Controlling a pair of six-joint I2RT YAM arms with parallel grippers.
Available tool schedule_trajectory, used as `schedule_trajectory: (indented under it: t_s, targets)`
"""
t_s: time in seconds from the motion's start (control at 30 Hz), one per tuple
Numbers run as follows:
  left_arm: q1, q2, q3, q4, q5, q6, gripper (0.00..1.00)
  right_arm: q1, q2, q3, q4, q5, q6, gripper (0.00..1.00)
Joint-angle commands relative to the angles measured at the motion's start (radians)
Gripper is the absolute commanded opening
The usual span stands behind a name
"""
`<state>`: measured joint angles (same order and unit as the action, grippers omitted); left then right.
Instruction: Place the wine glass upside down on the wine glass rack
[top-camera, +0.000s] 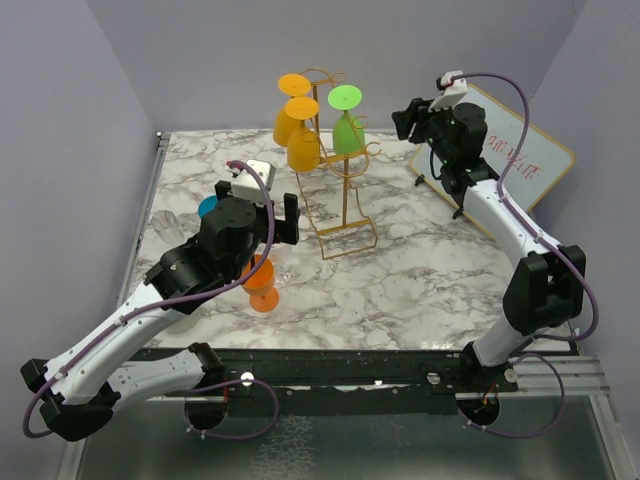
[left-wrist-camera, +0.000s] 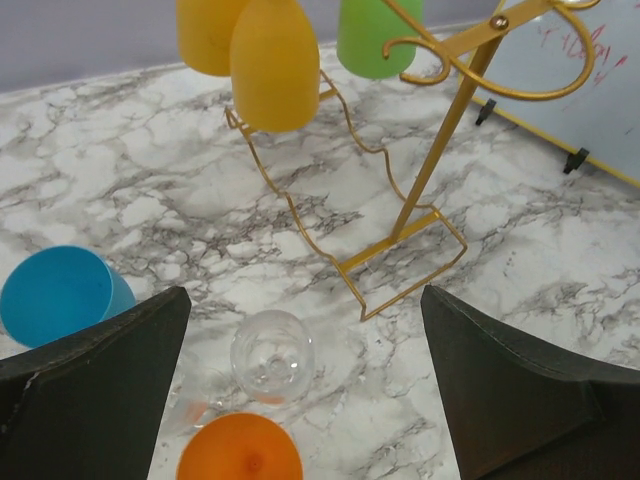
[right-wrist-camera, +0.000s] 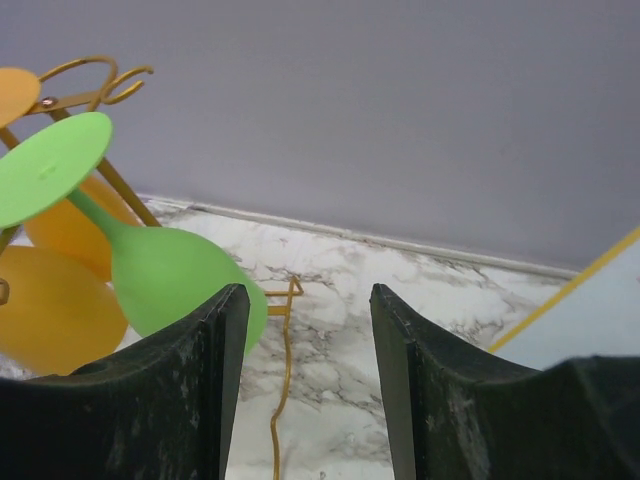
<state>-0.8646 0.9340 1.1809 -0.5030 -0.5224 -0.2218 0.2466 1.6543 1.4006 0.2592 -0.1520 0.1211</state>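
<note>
The golden wire wine glass rack (top-camera: 345, 205) stands mid-table. Upside down from its arms hang two yellow-orange glasses (top-camera: 298, 128) and a green wine glass (top-camera: 347, 125). My right gripper (top-camera: 405, 120) hovers just right of the green glass (right-wrist-camera: 150, 265). It is open, with nothing between its fingers (right-wrist-camera: 308, 380). My left gripper (top-camera: 262, 205) is wide open above the table left of the rack base (left-wrist-camera: 400, 260). Below it stand a clear wine glass (left-wrist-camera: 272, 355) and an orange wine glass (left-wrist-camera: 240, 450), neither of them held.
A blue cup (left-wrist-camera: 55, 295) lies on the table at the left. A yellow-framed whiteboard (top-camera: 520, 160) leans at the back right, close behind my right arm. Grey walls close in the marble table (top-camera: 420, 280) on three sides.
</note>
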Motion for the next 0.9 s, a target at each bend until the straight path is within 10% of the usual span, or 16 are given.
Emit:
schedule_trajectory:
  t_s: [0.0, 0.37, 0.87]
  targets:
    - [-0.004, 0.023, -0.050, -0.067, -0.022, -0.071, 0.96, -0.007, -0.085, -0.059, -0.130, 0.232, 0.071, 0.57]
    - [0.001, 0.197, -0.102, -0.108, -0.017, -0.179, 0.58, -0.007, -0.323, -0.231, -0.520, 0.242, 0.276, 0.55]
    - [0.091, 0.291, -0.056, -0.205, 0.062, -0.183, 0.34, -0.007, -0.574, -0.455, -0.739, 0.214, 0.459, 0.52]
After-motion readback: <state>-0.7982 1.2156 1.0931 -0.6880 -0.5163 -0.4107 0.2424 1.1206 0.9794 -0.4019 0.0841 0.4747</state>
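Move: Seen from the left hand, the nearer clear glass stands almost underneath, about 25 cm down, 3 cm ahead and 1 cm to the left. Around it, also counted from this hand, are the orange glass 4 cm back and 5 cm left, a second clear glass 2 cm ahead and 8 cm left, and the blue glass 11 cm ahead and 14 cm left. From the right hand, the nearer clear glass lies some 24 cm back, 25 cm left and 25 cm below. The left hand sinks about 15 cm towards the nearer clear glass, swaying slightly right and back again, while its wrist tips some 25 degrees further down and its wide-open fingers narrow to under half, ending over the cup with no contact to be seen. The empty right hand withdraws from the rack and the hung green glass, back about 18 cm, down 12 and somewhat right, tipping its fingers down and turning clockwise with its opening barely changed. ##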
